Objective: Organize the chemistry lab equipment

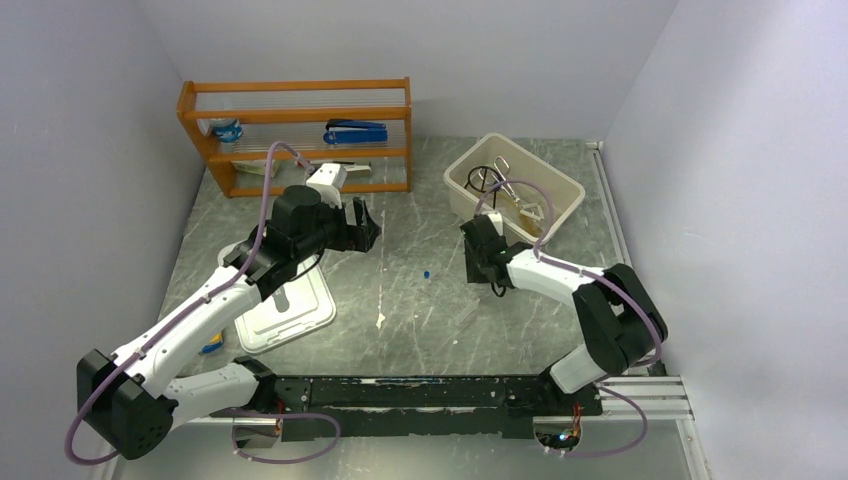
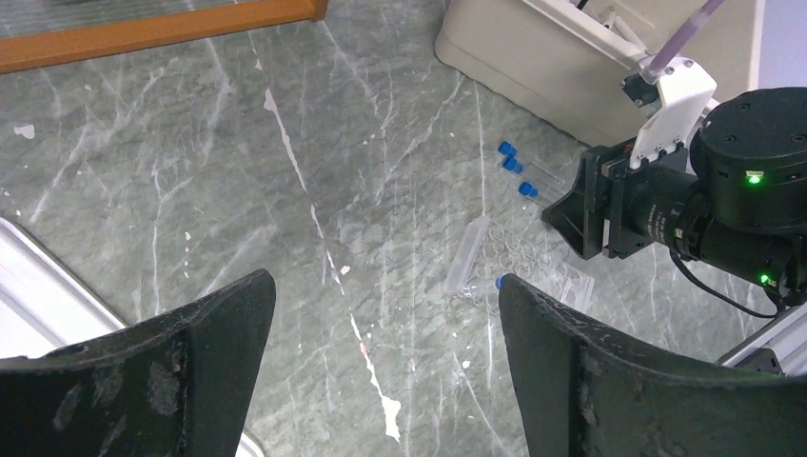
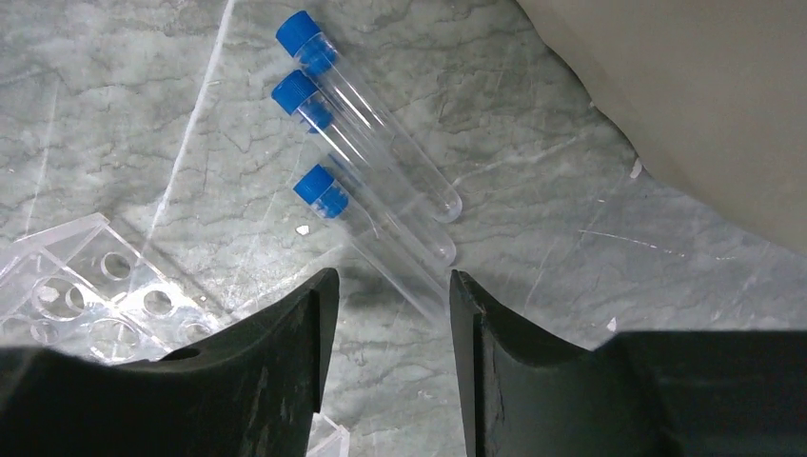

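Note:
Three blue-capped clear tubes (image 3: 366, 181) lie side by side on the marble table, caps pointing away from the beige bin (image 3: 685, 95). My right gripper (image 3: 392, 281) hovers low over their round ends, open. The nearest tube's end reaches the gap at its fingertips but is not gripped. The clear rack (image 3: 76, 295) lies flat just left of that gripper. Another capped tube (image 2: 487, 284) rests against the rack (image 2: 533, 271). My left gripper (image 2: 385, 286) hangs wide open and empty above bare table, left of the rack. The tripod ring (image 1: 487, 180) and tongs (image 1: 510, 190) lie in the bin (image 1: 560, 185).
An orange shelf (image 1: 300, 90) with a blue stapler (image 1: 355, 131) stands at the back left. A white tray (image 1: 290, 315) lies under the left arm. A small blue speck (image 1: 427, 272) sits mid-table. The right arm (image 2: 723, 209) shows in the left wrist view.

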`<state>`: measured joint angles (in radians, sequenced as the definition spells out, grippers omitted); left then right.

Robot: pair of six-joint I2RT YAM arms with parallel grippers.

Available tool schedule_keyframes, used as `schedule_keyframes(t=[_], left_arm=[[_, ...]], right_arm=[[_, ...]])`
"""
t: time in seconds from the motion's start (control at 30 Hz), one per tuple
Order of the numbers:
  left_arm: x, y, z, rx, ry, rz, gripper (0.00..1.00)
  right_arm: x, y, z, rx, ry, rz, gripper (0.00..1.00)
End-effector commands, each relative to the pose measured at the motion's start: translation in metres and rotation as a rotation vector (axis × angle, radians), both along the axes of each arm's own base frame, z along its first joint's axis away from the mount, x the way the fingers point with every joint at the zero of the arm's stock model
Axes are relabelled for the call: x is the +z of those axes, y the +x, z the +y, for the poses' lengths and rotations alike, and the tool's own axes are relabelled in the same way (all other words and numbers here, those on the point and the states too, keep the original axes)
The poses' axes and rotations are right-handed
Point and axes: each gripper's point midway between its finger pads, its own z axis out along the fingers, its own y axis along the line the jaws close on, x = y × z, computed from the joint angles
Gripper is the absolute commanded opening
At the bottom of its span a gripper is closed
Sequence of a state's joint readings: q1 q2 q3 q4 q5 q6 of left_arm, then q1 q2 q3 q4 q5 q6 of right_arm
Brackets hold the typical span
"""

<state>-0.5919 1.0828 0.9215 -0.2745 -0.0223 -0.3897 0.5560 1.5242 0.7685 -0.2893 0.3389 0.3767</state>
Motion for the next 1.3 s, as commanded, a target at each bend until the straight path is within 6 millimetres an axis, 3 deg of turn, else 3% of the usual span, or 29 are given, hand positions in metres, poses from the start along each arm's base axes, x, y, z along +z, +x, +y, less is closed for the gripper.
schedule_keyframes(t=[0.0,0.2,0.7,0.87,1.0,1.27], left_arm=[[0.002,0.001,0.001,0.012,-0.005,-0.018,0.91],[0.002,0.002,0.001,0.008,0.001,-0.017,0.91],[0.002,0.002,0.002,0.016,-0.003,-0.018,0.9],[0.003,0.001,0.002,0.015,-0.004,-0.016,0.9],[0.006,-0.001,-0.004,-0.022,-0.023,-0.027,0.91],[0.012,-0.012,-0.021,-0.111,-0.103,-0.025,0.94]], right_arm=[[-0.011,-0.006,0.001,0.012,0.007,0.068,0.5],[-0.019,-0.013,0.007,0.041,0.021,0.121,0.32],[-0.025,0.01,0.025,0.189,-0.007,0.13,0.35],[-0.027,0.013,0.023,0.186,-0.076,0.122,0.14],[-0.005,0.022,0.027,0.174,-0.095,0.026,0.07],[0.072,0.037,0.056,0.202,0.095,-0.226,0.02]])
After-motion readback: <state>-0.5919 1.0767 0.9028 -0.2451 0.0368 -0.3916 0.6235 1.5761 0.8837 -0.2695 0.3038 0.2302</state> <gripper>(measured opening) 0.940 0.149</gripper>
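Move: The nearest of the three blue-capped test tubes lies just by the right hand: its middle is about 2 cm ahead, 1 cm to the left and 1 cm below, with its cap end pointing forward-left. The other two tubes lie beside it, some 4 and 6 cm ahead and 1 to 2 cm left. The clear rack is about 7 cm left and 4 cm back, and the bin's middle roughly 17 cm ahead and 7 cm right. From the left hand, that nearest tube is some 23 cm right, 2 cm ahead and 21 cm below. The right hand eases left and sinks about 1 cm while its half-open fingers narrow around the nearest test tube, then travels low over the table forward and left, some 3 cm, towards the blue cap, turning about 10 degrees counter-clockwise. There the fingers close almost shut and pinch the tube by its cap end, just below the cap, and at the very end the hand rises about 3 cm with it. ##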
